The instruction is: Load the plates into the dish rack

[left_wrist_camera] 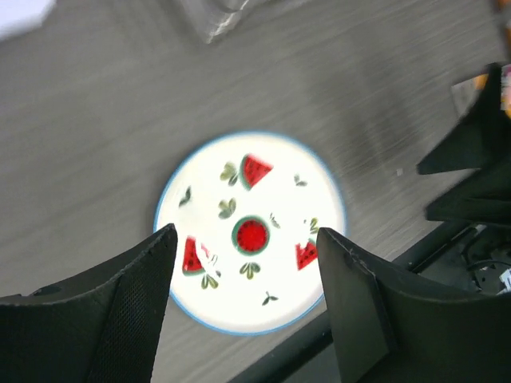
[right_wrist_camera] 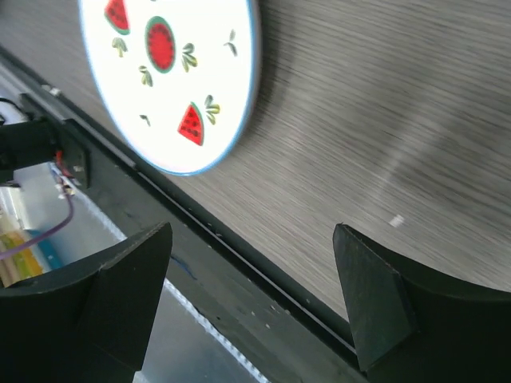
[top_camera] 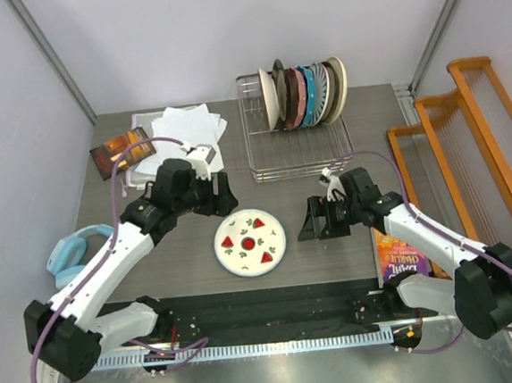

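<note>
A white plate (top_camera: 250,242) with a thin blue rim and red fruit slices lies flat on the grey table, in front of the silver wire dish rack (top_camera: 267,165). Several more plates (top_camera: 306,95) stand on edge at the rack's far end. My left gripper (top_camera: 213,198) hovers just behind and left of the flat plate. In the left wrist view its jaws stand wide apart over the plate (left_wrist_camera: 251,231), and the left gripper (left_wrist_camera: 246,239) holds nothing. My right gripper (top_camera: 317,221) is open to the right of the plate (right_wrist_camera: 172,72). The right gripper (right_wrist_camera: 251,235) is empty, low over the table's near edge.
White paper sheets (top_camera: 183,126) and a dark booklet (top_camera: 120,153) lie at the back left. Blue headphones (top_camera: 69,257) sit at the left edge. A colourful book (top_camera: 401,256) lies under the right arm. An orange wooden slatted rack (top_camera: 468,150) stands off the table's right side.
</note>
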### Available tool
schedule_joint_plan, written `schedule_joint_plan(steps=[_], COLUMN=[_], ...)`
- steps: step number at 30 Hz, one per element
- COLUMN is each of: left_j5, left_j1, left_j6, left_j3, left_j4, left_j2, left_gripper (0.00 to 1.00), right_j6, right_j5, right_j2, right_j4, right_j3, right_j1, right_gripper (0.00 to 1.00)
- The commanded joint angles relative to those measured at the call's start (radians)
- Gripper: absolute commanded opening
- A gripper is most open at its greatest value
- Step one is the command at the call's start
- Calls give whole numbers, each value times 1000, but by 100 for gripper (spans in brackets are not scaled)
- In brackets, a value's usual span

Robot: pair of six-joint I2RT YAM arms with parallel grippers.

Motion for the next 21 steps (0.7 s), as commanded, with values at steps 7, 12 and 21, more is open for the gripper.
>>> schedule_joint_plan(steps=[7,12,21], left_j5=[129,225,287], left_j1=[242,254,252], left_j6=[-275,-341,-453], left_j3=[-185,-259,-363], left_j4=[153,235,247], left_j2=[175,245,307], left_gripper=[65,59,49], right_j6=[300,358,442], right_j5=[-69,-36,-39], right_j2=[116,228,443], right_j4=[599,703,827], right_j3=[-168,-182,-152], right_j1=[49,58,72], right_gripper=[88,88,88])
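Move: The watermelon plate lies flat, its middle about 19 cm below the left hand, 5 cm back and 4 cm to the right. The paper sheets are some 22 cm ahead of that hand and 9 cm left. From the right hand the plate is about 16 cm left, 1 cm back and 7 cm lower; the dish rack stands some 28 cm ahead and 3 cm left, the yellow book 20 cm right and 5 cm back. Left hand sinks some 18 cm, part-closing astride the plate's left rim; right goes left and down towards it. ##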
